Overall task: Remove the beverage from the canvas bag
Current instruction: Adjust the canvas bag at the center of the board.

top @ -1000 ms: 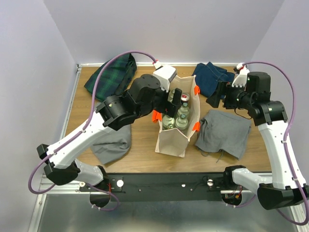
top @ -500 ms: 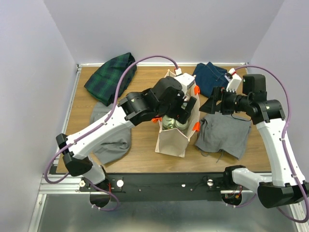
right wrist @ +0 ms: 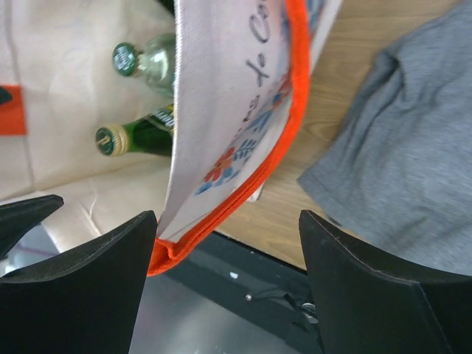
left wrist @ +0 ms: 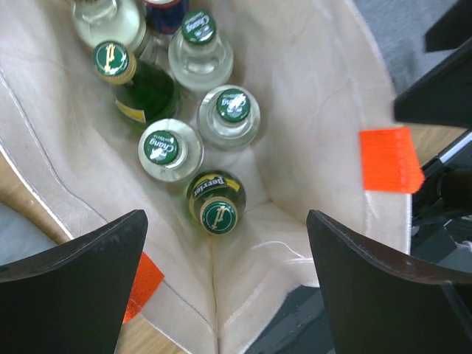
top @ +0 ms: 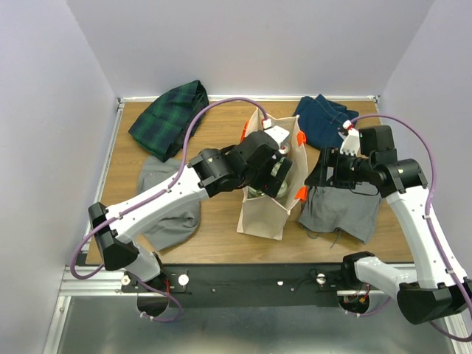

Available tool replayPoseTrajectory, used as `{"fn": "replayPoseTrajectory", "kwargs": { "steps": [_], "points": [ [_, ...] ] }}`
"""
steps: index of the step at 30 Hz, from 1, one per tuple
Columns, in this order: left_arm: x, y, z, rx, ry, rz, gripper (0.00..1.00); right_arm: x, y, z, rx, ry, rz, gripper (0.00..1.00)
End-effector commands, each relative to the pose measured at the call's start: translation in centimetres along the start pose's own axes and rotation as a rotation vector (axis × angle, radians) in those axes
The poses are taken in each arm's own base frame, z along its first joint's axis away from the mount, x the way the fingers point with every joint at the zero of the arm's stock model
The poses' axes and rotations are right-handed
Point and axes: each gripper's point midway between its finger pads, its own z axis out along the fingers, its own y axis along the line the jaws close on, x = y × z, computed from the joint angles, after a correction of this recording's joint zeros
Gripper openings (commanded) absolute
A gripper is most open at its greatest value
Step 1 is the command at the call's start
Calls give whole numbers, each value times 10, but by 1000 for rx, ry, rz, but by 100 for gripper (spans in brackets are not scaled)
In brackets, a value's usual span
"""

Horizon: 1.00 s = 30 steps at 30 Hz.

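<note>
The canvas bag [top: 262,214] stands upright mid-table with orange handles [top: 299,193]. Inside it stand several beverage bottles: a green one with a gold-edged cap [left wrist: 217,209], clear ones with green caps [left wrist: 164,147], and another green one [left wrist: 116,62]. My left gripper [left wrist: 225,221] hangs open over the bag's mouth, its fingers wide and apart from every bottle. My right gripper [right wrist: 227,221] is open at the bag's right side. The printed bag wall [right wrist: 228,96] and its orange-trimmed edge [right wrist: 284,140] pass between its fingers, close to the left one.
A plaid cloth [top: 171,118] lies back left and a denim piece [top: 324,122] back right. Grey cloths lie left [top: 166,214] and right [top: 343,203] of the bag. The black arm rail [top: 258,280] runs along the near table edge.
My left arm has come down over the bag's mouth. My right gripper has moved left and down onto the bag's right wall, its jaws narrowing.
</note>
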Motion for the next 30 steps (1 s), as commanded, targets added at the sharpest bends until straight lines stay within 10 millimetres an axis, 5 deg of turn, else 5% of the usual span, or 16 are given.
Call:
{"fn": "replayPoseTrajectory", "kwargs": {
  "steps": [1,9,17,30],
  "points": [
    [-14,13,-9,-23,-68,-88,99,-11,-15,1,91,-78,20,86],
    [-8,10,-5,51,-24,-100,95,16,-12,11,44,43,20,82],
    [28,4,4,93,98,-82,82,34,0,7,-33,113,15,82],
    [63,-3,-16,190,162,-86,73,53,16,13,-145,194,-14,83]
  ]
}}
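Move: The near-left corner of the canvas bag's rim lies some 6 cm left of the left hand, about 3 cm back and 4 cm below; the green bottle nearest that corner stands about 3 cm back, level sideways, its middle some 17 cm down. From the right hand, the near-right orange tab is about 4 cm left, 3 cm back and 3 cm lower, with the grey cloth roughly 11 cm right, 3 cm ahead and 25 cm below. The left hand first eases forward and a little left over the open bag, then draws back about 4 cm and sinks some 4 cm towards the bag's near-left corner, tipping about 10 degrees more downward while its wide-open fingers close by roughly a quarter. The right hand, after a slight shift forward and right, sinks about 2 cm and then slides back and left towards the near-right orange tab, its opening nearly unchanged, bringing one fingertip up against the tab. ##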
